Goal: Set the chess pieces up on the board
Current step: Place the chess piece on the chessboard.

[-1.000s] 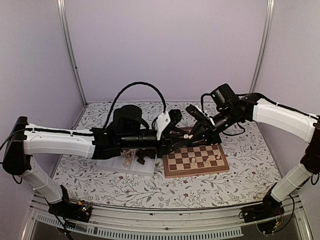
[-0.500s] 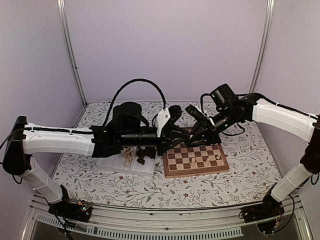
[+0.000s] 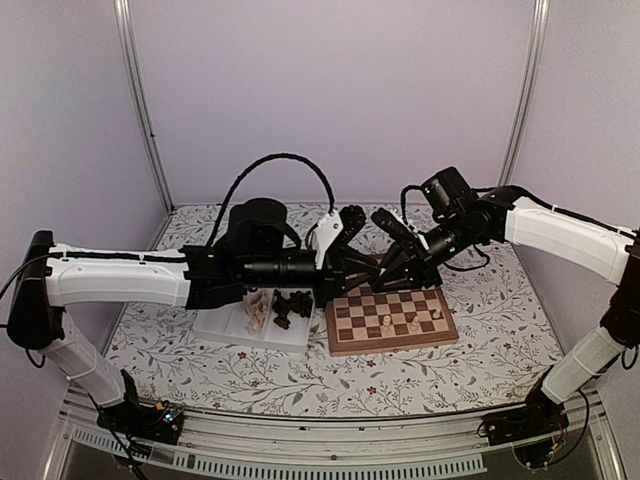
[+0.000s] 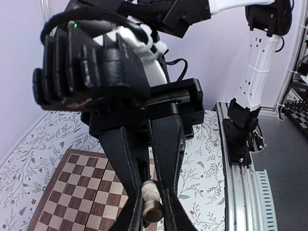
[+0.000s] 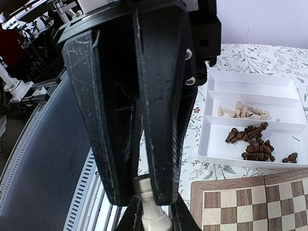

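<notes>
Above the far left edge of the board [image 3: 392,335] my two grippers meet tip to tip. The left gripper [image 3: 370,272] [image 4: 153,197] is shut on a cream chess piece [image 4: 152,204]. The right gripper [image 3: 390,270] [image 5: 147,195] is shut on a cream chess piece [image 5: 153,211] too. Whether both hold the same piece I cannot tell. Three cream pieces [image 3: 387,323] stand on the board's near squares. The board also shows under the left wrist [image 4: 72,192] and at the lower right of the right wrist view [image 5: 260,204].
A white tray [image 3: 225,325] [image 5: 216,120] lies left of the board, with loose cream pieces [image 3: 258,310] [image 5: 243,111] in one compartment and dark brown pieces [image 3: 292,306] [image 5: 255,142] in the other. The floral tablecloth [image 3: 250,375] covers the table. A metal rail runs along the near edge.
My left wrist has lifted and drawn back slightly, uncovering more of the tray's pieces. The right arm has stayed still.
</notes>
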Controlling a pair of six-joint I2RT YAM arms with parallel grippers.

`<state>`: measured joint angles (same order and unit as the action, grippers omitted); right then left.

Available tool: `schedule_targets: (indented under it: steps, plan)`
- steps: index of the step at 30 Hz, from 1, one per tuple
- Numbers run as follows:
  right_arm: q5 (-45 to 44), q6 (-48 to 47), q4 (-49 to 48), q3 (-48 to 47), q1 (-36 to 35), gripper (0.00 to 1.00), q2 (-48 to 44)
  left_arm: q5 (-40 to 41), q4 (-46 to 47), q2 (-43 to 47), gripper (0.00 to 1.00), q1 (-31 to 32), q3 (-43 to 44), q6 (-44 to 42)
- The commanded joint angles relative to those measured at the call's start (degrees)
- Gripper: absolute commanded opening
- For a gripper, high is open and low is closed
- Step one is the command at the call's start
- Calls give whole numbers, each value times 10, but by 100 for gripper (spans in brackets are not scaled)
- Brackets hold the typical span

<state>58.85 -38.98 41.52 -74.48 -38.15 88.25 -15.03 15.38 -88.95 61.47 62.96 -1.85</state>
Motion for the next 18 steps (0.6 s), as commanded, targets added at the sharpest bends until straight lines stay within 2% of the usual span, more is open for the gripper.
schedule_targets:
  steps: [1, 5, 9, 12, 18]
  plan:
    - [5, 6, -10, 0, -2, 8, -2, -2, -32, -20, 16, -12, 30, 9]
    - [-2, 7, -12, 3, -1, 10, -1, -9, -38, -16, 7, -13, 37, 8]
    - [-35, 10, -16, 14, 6, 35, -9, 4, -86, -15, 5, -14, 60, 0]
    - [-56, -3, -15, 46, 47, 50, -37, 19, -148, -14, 5, -21, 78, -12]
    - [-58, -32, -32, 129, 171, 54, -86, 37, -294, -39, 8, -29, 85, -39]
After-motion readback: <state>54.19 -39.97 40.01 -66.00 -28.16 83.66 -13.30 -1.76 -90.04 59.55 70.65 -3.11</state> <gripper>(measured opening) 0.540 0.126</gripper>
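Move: Both hands grip the chess piece end to end; its middle is about 1 cm left of the right hand. From the left hand, the chessboard's middle lies roughly 11 cm ahead, 4 cm right and 24 cm below, the near standing piece 6 cm ahead and 3 cm right, the middle one 6 ahead and 8 right. The tray is about 10 cm ahead and 24 cm left. Right fingers open off the chess piece, withdrawing some 7 cm right, forward and down; left keeps its pinch. ##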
